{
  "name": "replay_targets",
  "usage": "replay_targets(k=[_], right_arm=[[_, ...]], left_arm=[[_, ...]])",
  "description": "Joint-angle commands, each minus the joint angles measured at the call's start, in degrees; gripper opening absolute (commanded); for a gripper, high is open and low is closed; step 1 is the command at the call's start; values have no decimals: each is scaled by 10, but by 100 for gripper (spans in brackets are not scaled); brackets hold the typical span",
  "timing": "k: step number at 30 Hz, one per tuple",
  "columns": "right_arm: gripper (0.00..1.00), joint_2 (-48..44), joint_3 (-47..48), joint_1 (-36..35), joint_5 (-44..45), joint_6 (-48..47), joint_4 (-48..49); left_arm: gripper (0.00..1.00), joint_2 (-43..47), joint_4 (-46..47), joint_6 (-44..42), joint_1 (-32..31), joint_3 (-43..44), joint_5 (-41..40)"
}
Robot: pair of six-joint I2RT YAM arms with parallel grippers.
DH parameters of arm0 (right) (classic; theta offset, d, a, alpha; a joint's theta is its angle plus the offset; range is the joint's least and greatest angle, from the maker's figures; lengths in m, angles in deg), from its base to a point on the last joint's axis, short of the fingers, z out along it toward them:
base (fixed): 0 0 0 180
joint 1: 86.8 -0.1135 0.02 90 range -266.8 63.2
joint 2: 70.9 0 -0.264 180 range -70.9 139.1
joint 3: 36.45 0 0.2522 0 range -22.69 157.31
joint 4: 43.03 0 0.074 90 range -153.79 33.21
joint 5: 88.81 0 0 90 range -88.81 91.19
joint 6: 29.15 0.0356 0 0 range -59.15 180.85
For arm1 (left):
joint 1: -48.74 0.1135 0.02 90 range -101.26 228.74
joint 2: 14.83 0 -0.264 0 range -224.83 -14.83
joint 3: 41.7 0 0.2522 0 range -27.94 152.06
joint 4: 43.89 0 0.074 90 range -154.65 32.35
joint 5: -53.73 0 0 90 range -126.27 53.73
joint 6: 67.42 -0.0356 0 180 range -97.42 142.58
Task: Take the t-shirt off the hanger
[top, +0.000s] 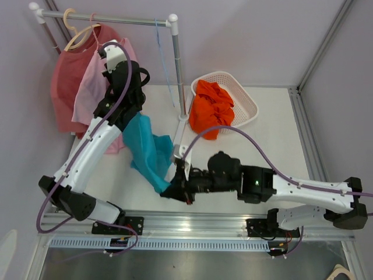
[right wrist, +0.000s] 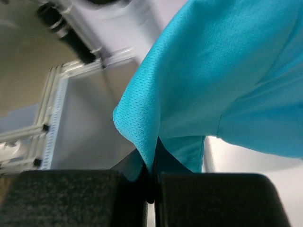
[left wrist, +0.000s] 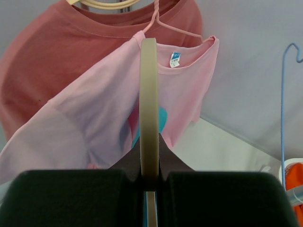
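Observation:
A teal t-shirt (top: 148,149) hangs from a cream hanger (left wrist: 149,109), which I see edge-on in the left wrist view. My left gripper (left wrist: 150,177) is shut on that hanger and holds it up beside the rack; in the top view the gripper (top: 135,108) sits just above the shirt. My right gripper (right wrist: 151,177) is shut on a fold of the teal t-shirt (right wrist: 222,80) at its lower edge. In the top view that gripper (top: 175,188) is low near the front of the table, and the shirt stretches between both grippers.
A clothes rack (top: 175,64) at the back carries a red shirt (top: 64,81), a pink shirt (top: 93,81) and an empty blue hanger (top: 158,41). A white basket (top: 247,99) with orange clothing (top: 211,108) stands at the back right. Walls close both sides.

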Motion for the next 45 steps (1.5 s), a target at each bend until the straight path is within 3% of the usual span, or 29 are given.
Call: replay_targets(k=[1, 6, 9, 10, 12, 17, 19, 22, 26, 30, 33, 37, 41, 45], right_arm=[[0, -31, -89, -66, 41, 76, 12], [0, 42, -238, -73, 16, 162, 199], [0, 101, -231, -69, 45, 152, 204], [0, 109, -223, -63, 51, 142, 202], [0, 125, -189, -19, 40, 114, 203], [0, 155, -79, 87, 6, 65, 170], [0, 175, -29, 119, 3, 43, 159], [0, 214, 21, 150, -10, 30, 138], [0, 262, 44, 175, -23, 31, 154], [0, 294, 70, 199, -23, 35, 156], [0, 274, 94, 211, -10, 30, 133], [0, 187, 107, 208, 62, 21, 50], [0, 73, 101, 208, 171, 6, -31], [0, -1, 179, 239, 242, -51, -47]], left_arm=[[1, -23, 41, -17, 28, 70, 26], [1, -34, 50, -58, 41, 125, 32], [1, -47, -63, -20, 47, 217, 67], [1, -45, -148, 23, 45, 259, 84], [1, -7, -232, 77, 35, 265, 140], [1, 161, -321, 168, -11, 83, 267], [1, 244, -333, 186, -14, 6, 372], [0, 336, -405, 202, -47, -54, 395], [1, 439, -517, 216, -52, -75, 414], [1, 485, -599, 214, -52, -27, 471], [1, 507, -613, 206, -52, 9, 478], [1, 519, -610, 183, -52, -26, 400], [1, 517, -562, 172, -52, -60, 361], [1, 493, -482, 149, -52, -94, 337]])
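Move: Below and behind the left hand, which keeps the wooden hanger, the teal t-shirt's middle lies about 18 cm back, 12 cm right and 15 cm down; the pink t-shirt hangs some 14 cm ahead, 5 cm left and 12 cm lower. The right hand already grips the teal t-shirt; the white basket lies roughly 50 cm ahead, 25 cm right and 30 cm below, with the orange t-shirt 5 cm left of the basket's middle. Dragging the teal t-shirt downward by its pinched cloth, the right hand sinks about 20 cm, swings forward past its start, dips again, then rises fast and veers right towards the basket, turning clockwise. The left hand keeps the wooden hanger, lifts slightly, then draws it back some 30 cm and down, away from the pink t-shirt, turning clockwise. ##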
